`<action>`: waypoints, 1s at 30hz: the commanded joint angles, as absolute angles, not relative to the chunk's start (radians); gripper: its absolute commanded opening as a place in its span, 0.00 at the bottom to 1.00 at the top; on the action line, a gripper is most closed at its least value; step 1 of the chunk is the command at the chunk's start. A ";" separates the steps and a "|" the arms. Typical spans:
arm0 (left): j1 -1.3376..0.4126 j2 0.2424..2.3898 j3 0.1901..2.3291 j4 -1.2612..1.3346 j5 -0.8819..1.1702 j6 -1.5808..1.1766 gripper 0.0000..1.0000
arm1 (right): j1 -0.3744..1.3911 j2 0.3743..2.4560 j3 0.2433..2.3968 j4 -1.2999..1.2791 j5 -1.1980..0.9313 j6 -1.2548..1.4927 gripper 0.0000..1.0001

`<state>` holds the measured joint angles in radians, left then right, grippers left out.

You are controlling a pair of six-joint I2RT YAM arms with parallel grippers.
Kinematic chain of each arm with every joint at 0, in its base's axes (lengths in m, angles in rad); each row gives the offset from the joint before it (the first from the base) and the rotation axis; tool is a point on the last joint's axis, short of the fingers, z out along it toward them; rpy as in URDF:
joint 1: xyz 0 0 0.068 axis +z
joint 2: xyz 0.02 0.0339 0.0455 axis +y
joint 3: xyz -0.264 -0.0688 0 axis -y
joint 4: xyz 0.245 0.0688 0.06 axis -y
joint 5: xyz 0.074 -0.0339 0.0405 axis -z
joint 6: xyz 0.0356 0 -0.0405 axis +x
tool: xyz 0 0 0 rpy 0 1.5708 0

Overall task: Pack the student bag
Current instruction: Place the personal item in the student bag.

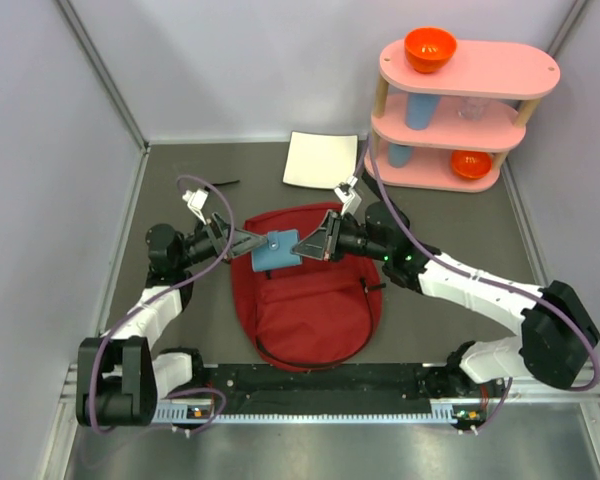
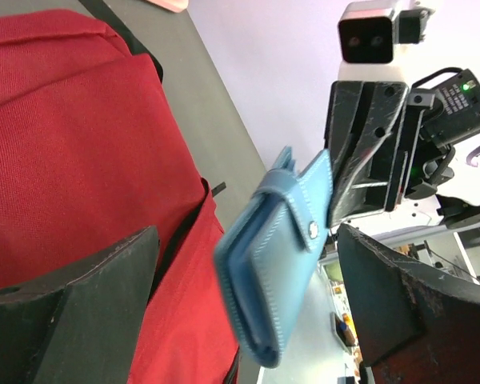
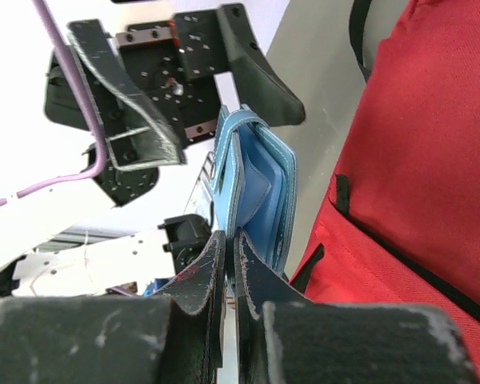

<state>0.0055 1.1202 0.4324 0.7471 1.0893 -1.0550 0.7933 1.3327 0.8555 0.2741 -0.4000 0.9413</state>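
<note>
The student bag (image 1: 305, 305), dark red with black zippers, lies flat on the dark table between the two arms. Above its top end hangs a blue wallet (image 1: 276, 250) with a snap flap. My right gripper (image 1: 302, 245) is shut on one thin edge of the wallet (image 3: 256, 180), fingertips pinched together (image 3: 226, 240). My left gripper (image 1: 252, 243) is open, its fingers standing wide on either side of the wallet (image 2: 276, 272) without pressing it. The bag (image 2: 64, 144) fills the left of the left wrist view, and the bag (image 3: 424, 160) takes up the right of the right wrist view.
A white sheet (image 1: 321, 159) lies at the back of the table, a thin black pen (image 1: 224, 183) to its left. A pink three-tier shelf (image 1: 467, 110) at the back right carries an orange bowl (image 1: 429, 47) and blue cups (image 1: 418, 108). Grey walls close in both sides.
</note>
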 commanded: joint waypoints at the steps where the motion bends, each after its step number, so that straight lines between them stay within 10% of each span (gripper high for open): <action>1: 0.003 1.134 0.423 0.813 1.147 -1.031 0.96 | 0.787 1.272 0.862 0.356 -0.422 0.953 0.00; 6: -0.060 1.118 0.426 0.822 1.149 -1.017 0.91 | 0.787 1.270 0.871 0.316 -0.426 0.943 0.00; 17: -0.110 1.120 0.426 0.815 1.129 -1.012 0.02 | 0.787 1.272 0.870 0.285 -0.402 0.930 0.00; 19: -0.110 1.109 0.428 0.798 1.092 -1.008 0.00 | 0.787 1.266 0.871 0.231 -0.371 0.922 0.00; 26: -0.112 1.034 0.456 0.687 0.980 -0.991 0.00 | 0.785 1.152 0.795 0.061 -0.183 0.881 0.78; 30: -0.114 0.990 0.460 0.660 0.933 -1.000 0.00 | 0.784 1.094 0.736 0.109 -0.230 0.911 0.84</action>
<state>-0.1120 1.0435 0.4225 0.6643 1.0084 -1.0145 0.7876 1.1526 0.7773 0.0902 -0.2424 0.9001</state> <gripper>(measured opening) 0.147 0.829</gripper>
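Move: The blue wallet hangs over the red student bag with its right edge in the right fingers: its middle is some 5 cm right of the left hand point, about 2 cm back and 1 cm lower. From the left hand the bag's middle is roughly 8 cm back, 11 cm right and 18 cm below; the white pad lies some 24 cm ahead, 14 cm right and 20 cm down. From the right hand the wallet's middle is about 5 cm left, level fore and aft, 1 cm lower. The blue wallet changes hands: the open left gripper eases about 3 cm back and as much to the right around its free left edge, turning some 10 degrees clockwise, pinches shut on it, then drifts slightly forward again. The right hand keeps its hold, bobbing about a centimetre up and down, until the left has closed, then opens wide, lets go and draws off about 4 cm to the right. ##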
